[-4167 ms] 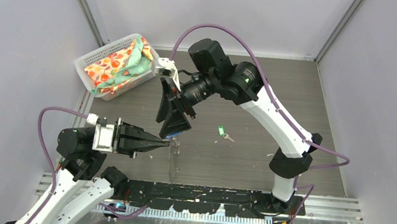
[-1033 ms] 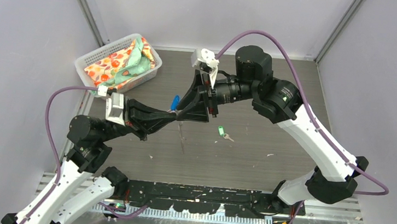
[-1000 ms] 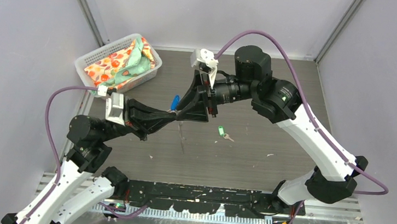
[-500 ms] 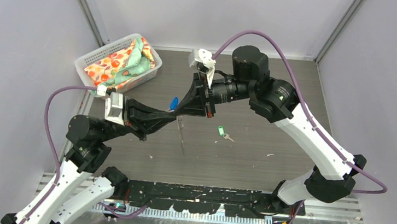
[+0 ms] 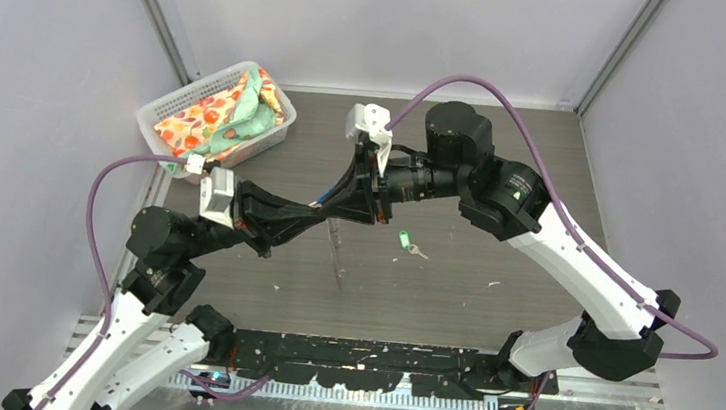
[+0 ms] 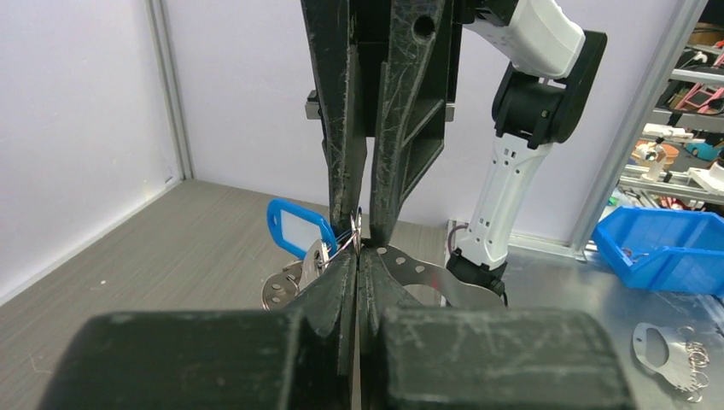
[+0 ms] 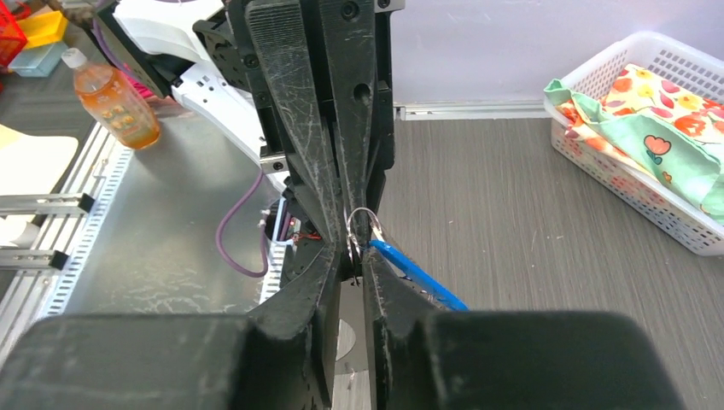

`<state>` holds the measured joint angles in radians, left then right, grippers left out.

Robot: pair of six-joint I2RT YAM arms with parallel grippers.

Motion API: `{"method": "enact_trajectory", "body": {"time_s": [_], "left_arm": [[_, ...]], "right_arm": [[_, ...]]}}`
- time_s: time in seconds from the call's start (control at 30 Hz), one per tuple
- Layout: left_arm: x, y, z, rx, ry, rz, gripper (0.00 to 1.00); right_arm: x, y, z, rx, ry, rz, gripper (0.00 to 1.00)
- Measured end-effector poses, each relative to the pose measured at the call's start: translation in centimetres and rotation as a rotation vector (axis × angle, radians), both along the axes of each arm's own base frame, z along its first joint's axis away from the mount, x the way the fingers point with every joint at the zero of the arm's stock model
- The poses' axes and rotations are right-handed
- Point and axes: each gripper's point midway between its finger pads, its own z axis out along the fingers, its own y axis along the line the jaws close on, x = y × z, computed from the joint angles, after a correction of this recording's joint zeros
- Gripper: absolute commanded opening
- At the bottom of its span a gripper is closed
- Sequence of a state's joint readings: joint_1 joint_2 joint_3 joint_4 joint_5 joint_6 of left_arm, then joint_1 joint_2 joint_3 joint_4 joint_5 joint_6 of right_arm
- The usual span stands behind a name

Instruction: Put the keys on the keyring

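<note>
My left gripper (image 5: 322, 211) and my right gripper (image 5: 330, 206) meet tip to tip above the table's middle. The left gripper (image 6: 359, 250) is shut on the keyring (image 6: 427, 273), a thin grey metal band with small holes that curves out on both sides of its tips. The blue-tagged key (image 6: 297, 229) hangs at the meeting point by its small wire ring (image 7: 363, 224). The right gripper (image 7: 354, 260) shows a narrow gap between its fingers, with that small ring at the tips. The green-tagged key (image 5: 403, 237) lies on the table, right of both grippers.
A white mesh basket (image 5: 173, 106) holding patterned cloth stands at the back left. The keyring's lower part (image 5: 336, 253) hangs edge-on under the grippers. An orange bottle (image 7: 115, 98) and a blue bin (image 6: 657, 248) sit beyond the table.
The right wrist has shifted slightly right, and the blue tag is now almost hidden between the grippers from above. The left gripper stays shut, moved toward the back.
</note>
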<state>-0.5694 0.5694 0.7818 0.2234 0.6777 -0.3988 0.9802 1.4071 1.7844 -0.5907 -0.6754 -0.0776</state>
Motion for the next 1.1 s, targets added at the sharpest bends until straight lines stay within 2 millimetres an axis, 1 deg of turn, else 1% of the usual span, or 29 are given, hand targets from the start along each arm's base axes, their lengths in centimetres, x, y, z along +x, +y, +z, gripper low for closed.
{"method": "enact_trajectory", "body": {"time_s": [0.13, 0.4, 0.43, 0.5, 0.53, 0.6, 0.7, 0.83, 0.9, 0.93, 1.0, 1.03, 1.1], "left_arm": [[0.1, 0.0, 0.0, 0.003, -0.008, 0.003, 0.00], [0.1, 0.0, -0.2, 0.008, -0.001, 0.004, 0.01], [0.1, 0.0, -0.3, 0.010, -0.001, 0.005, 0.06], [0.2, 0.0, -0.3, 0.013, -0.004, 0.007, 0.25], [0.2, 0.0, -0.3, 0.018, -0.016, 0.011, 0.32], [0.1, 0.2, -0.2, 0.024, -0.056, 0.024, 0.38], [-0.2, 0.8, -0.2, 0.046, -0.116, 0.053, 0.39], [-1.5, 2.0, 0.0, 0.077, -0.209, 0.086, 0.31], [-1.9, 2.5, -0.1, 0.100, -0.261, 0.103, 0.29], [-2.0, 2.7, -0.2, 0.112, -0.288, 0.113, 0.30], [-2.0, 2.9, -0.5, 0.141, -0.338, 0.134, 0.34], [-1.8, 3.0, -0.6, 0.155, -0.361, 0.144, 0.37], [-1.4, 2.8, -1.0, 0.182, -0.382, 0.150, 0.40]], "right_arm": [[0.4, 0.0, -0.1, -0.002, -0.013, -0.018, 0.02], [0.5, -0.1, -0.3, -0.013, -0.033, -0.024, 0.01], [0.6, -0.1, -0.3, -0.015, -0.034, -0.029, 0.01], [0.7, -0.1, -0.4, -0.020, -0.035, -0.039, 0.01], [0.7, -0.2, -0.4, -0.021, -0.036, -0.047, 0.01], [0.8, -0.5, -0.6, -0.033, -0.026, -0.063, 0.01], [0.8, -1.1, -0.6, -0.044, -0.008, -0.081, 0.01], [0.5, -2.2, -0.4, -0.042, 0.012, -0.094, 0.01], [0.2, -2.6, -0.2, -0.042, 0.021, -0.092, 0.01], [0.1, -2.7, -0.2, -0.040, 0.024, -0.088, 0.01], [-0.2, -2.8, -0.2, -0.043, 0.035, -0.074, 0.01], [-0.4, -2.8, -0.3, -0.050, 0.044, -0.065, 0.01], [-0.7, -2.9, -0.8, -0.069, 0.064, -0.051, 0.01]]}}
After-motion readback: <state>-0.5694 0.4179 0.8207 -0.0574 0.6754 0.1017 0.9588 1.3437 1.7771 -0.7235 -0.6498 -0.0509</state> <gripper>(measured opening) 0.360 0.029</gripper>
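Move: Both grippers face each other, and the wire ring pinched in my left fingertips is the thing my right hand goes for. That ring lies about 1 cm left of my right hand point and level with it. The blue key tag is roughly 3 cm farther out and 1 cm lower than the ring. The keyring plate hangs with its middle some 6 cm below, 4 cm nearer me and 1 cm right of the ring. My right fingers, part-open around the wire ring, close and pinch it while my left hand still holds on. Then my left fingers open, letting go of the ring, and back off about 3 cm left and slightly towards me, the wrist rolling some 25 degrees. Meanwhile my right hand keeps its pinch and draws the ring about 3 cm right, away from the left fingers. ##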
